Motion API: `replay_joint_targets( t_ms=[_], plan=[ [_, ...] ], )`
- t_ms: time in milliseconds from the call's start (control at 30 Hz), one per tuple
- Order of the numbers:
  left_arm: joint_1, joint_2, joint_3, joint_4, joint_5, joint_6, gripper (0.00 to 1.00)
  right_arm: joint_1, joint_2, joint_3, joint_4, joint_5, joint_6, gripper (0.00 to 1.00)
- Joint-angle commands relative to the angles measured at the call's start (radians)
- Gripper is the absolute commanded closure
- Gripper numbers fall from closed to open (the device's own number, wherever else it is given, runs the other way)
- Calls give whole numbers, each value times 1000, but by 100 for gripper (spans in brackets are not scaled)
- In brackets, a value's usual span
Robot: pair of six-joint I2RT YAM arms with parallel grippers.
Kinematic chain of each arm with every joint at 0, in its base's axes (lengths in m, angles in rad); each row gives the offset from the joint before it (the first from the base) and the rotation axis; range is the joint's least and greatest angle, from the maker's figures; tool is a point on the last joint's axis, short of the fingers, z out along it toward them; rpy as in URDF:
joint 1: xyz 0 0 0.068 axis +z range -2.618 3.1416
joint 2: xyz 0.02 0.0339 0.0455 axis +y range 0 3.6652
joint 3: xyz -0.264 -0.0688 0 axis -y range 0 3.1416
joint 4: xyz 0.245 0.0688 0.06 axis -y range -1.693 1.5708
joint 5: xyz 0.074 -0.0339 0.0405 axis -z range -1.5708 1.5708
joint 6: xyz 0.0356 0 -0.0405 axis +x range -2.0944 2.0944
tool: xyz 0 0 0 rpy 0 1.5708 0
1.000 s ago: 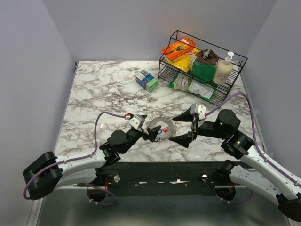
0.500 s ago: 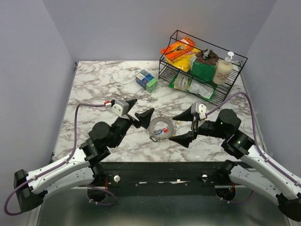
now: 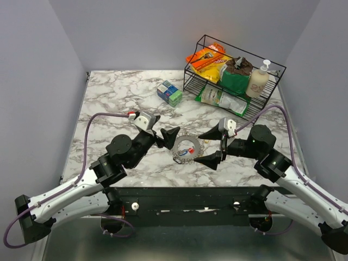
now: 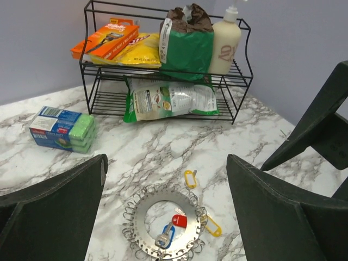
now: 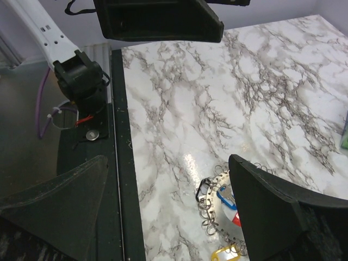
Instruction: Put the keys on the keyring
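The keyring (image 3: 186,148) is a flat silvery ring edged with small wire loops, lying on the marble near the front edge. A blue key (image 4: 166,236) and a red key (image 4: 179,221) lie inside its hole. Two yellow tags (image 4: 190,178) (image 4: 213,227) and a black tag (image 5: 202,186) lie at its rim; whether they hang on loops I cannot tell. My left gripper (image 3: 163,128) hovers open just left of the keyring (image 4: 138,215), holding nothing. My right gripper (image 3: 209,147) stands open just right of it, also holding nothing.
A black wire rack (image 3: 234,76) with snack packs and a soap bottle (image 3: 258,79) stands at the back right. A blue and green sponge pack (image 3: 169,92) lies left of the rack. The table's black front edge (image 5: 119,163) runs close in front of the keyring.
My left arm has lifted and swung up from the front edge, its gripper now slightly farther back beside the keyring. My right gripper has hardly moved. Both stayed open.
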Motion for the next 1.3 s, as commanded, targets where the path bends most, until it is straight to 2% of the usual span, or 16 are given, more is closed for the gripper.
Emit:
replay_joint_targets(
  t_ms=[0, 167, 267, 500, 833, 1000, 1267],
  plan=[
    [-5, 39, 44, -50, 34, 10, 1, 4, 14, 18, 15, 0, 7, 0],
    [4, 114, 87, -74, 66, -3, 1, 5, 42, 4, 54, 24, 15, 0],
    [41, 179, 123, -111, 126, -28, 1, 5, 56, -5, 61, 89, 29, 0],
    [197, 297, 144, -134, 353, -147, 1, 4, 115, -5, 52, 364, 116, 0],
    [389, 362, 104, -99, 522, -296, 1, -9, 212, 7, 28, 715, 239, 0],
    [501, 320, 64, -91, 502, -358, 1, -19, 217, -10, 28, 865, 295, 0],
    [661, 210, -34, -109, 430, -450, 1, -27, 201, -34, 28, 995, 365, 0]
  ],
)
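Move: From the left hand the keyring lies about 8 cm ahead, 7 cm right and 28 cm below, on the table. The black tag is some 5 cm nearer than the keyring's middle and 3 cm left of it. From the right hand the keyring is 13 cm ahead, 5 cm left and 24 cm below; the near yellow tag is 8 cm ahead and 1 cm right, the far yellow tag 17 cm ahead and 4 cm right. Bring the empty, open left gripper forward and down about 10 cm, drifting right first and then swinging back left, tipping its fingers down some 30 degrees. Meanwhile carry the open right gripper some 14 cm forward, sinking and easing right, and turn it clockwise until it points forward-left. Keep both well above the keyring and tags, touching nothing. ##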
